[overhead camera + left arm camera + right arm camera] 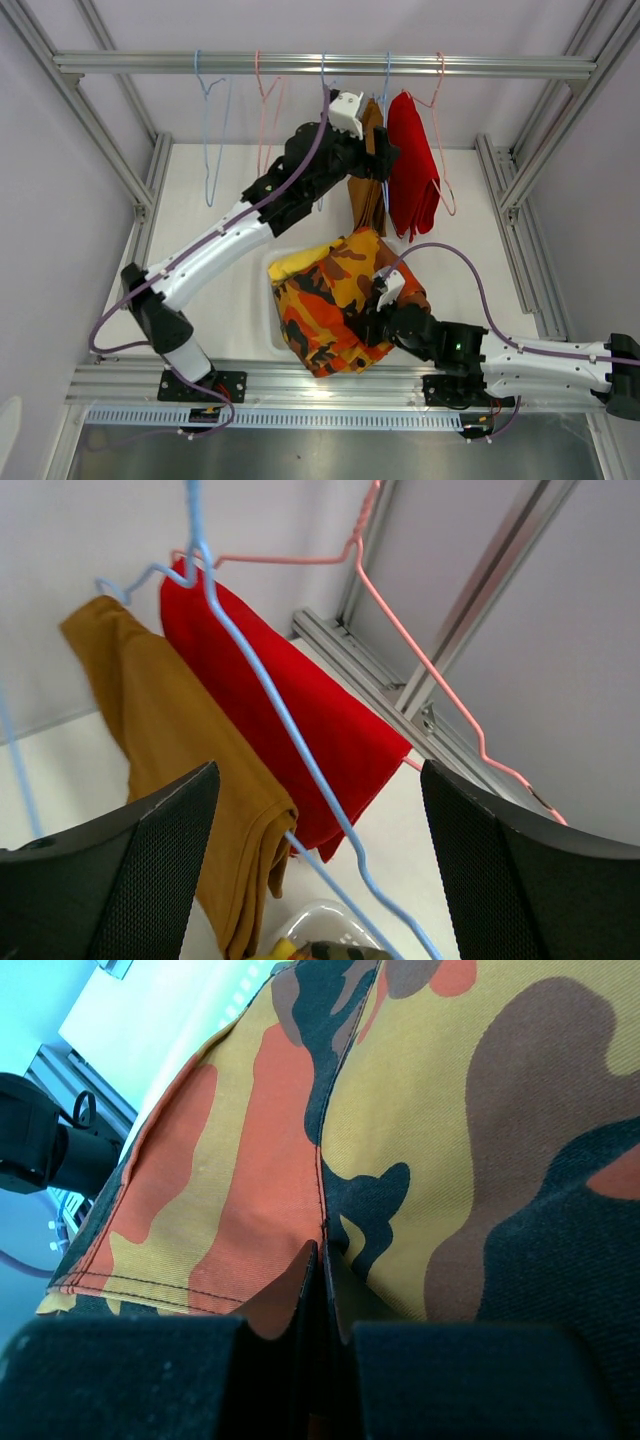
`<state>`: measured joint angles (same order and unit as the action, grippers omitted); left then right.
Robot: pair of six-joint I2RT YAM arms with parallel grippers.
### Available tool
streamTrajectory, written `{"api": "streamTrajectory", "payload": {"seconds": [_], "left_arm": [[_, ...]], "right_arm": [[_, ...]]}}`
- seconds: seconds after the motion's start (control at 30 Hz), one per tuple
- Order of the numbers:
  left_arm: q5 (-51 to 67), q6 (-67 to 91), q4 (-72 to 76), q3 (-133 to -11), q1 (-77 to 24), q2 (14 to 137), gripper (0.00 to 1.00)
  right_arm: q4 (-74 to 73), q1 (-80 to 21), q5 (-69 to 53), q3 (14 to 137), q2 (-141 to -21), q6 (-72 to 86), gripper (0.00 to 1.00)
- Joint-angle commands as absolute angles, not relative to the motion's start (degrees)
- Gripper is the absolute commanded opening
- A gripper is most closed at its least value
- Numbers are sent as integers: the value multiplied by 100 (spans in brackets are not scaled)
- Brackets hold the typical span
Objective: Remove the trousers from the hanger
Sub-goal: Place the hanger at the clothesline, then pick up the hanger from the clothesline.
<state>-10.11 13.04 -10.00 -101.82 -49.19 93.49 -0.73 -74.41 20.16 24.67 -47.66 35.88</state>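
Note:
Brown trousers (367,185) hang folded over a blue hanger (262,685) on the rail, with red trousers (412,175) beside them on a pink hanger (432,665). My left gripper (380,152) is open and empty at the brown pair's upper edge. In the left wrist view both pairs, brown (170,750) and red (300,715), lie ahead between the jaws (320,800). Orange-red patterned trousers (335,300) lie over the white basket, on a yellow pair (285,268). My right gripper (374,305) is shut on the patterned cloth (430,1110).
The white basket (318,918) sits on the table below the hangers, mostly covered by cloth. Empty blue (208,130) and pink (266,115) hangers hang left on the rail (150,64). Aluminium frame posts (520,180) stand at both sides.

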Motion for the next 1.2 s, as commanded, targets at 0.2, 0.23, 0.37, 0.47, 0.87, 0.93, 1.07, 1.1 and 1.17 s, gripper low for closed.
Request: {"api": "streamTrajectory", "payload": {"seconds": [0.2, 0.23, 0.37, 0.47, 0.87, 0.93, 1.07, 1.1, 1.17], "left_arm": [[641, 2030, -246, -10836, -4500, 10221, 84], [676, 2039, -237, -10854, -4483, 10274, 73], [1132, 2214, 139, -10487, -4403, 10187, 21], [1686, 2302, 650, -10126, -4386, 9958, 15], [2663, 3647, 1986, -9360, -4087, 9730, 1], [2611, 3656, 2013, -9352, -4087, 9668, 1], [2689, 3639, 1882, -9693, -4078, 9703, 1], [2698, 3613, 1759, -9903, -4078, 9729, 1], [2628, 3534, 1443, -10255, -4078, 9782, 1]], "right_arm": [[-800, -7392, 1600, 2268, -4878, 3481, 9], [-791, -7366, 1574, 2259, -4913, 3472, 9], [-721, -7190, 1424, 2162, -5001, 3445, 8], [-651, -7119, 1327, 2136, -5036, 3437, 8], [-571, -7075, 1222, 2153, -5203, 3516, 5], [-598, -7075, 1230, 2171, -5186, 3516, 5], [-659, -7084, 1213, 2224, -5115, 3516, 5], [-650, -7075, 1213, 2232, -5107, 3524, 5], [-633, -7084, 1213, 2206, -5063, 3533, 5]]}}
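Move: The near wire of the blue hanger that carries the brown trousers crosses in front of the open left fingers, about 3 cm ahead, 5 cm to their right and 4 cm lower. The brown trousers hang some 11 cm ahead and 2 cm right, the red trousers about 14 cm ahead and 11 cm right, both with their middles roughly 8 cm below. From the right hand, that wire is about 23 cm ahead, 2 cm right and 24 cm up. Left hand goes about 7 cm right, down and forward, pinches the blue hanger's wire, and twists some 30 degrees. ##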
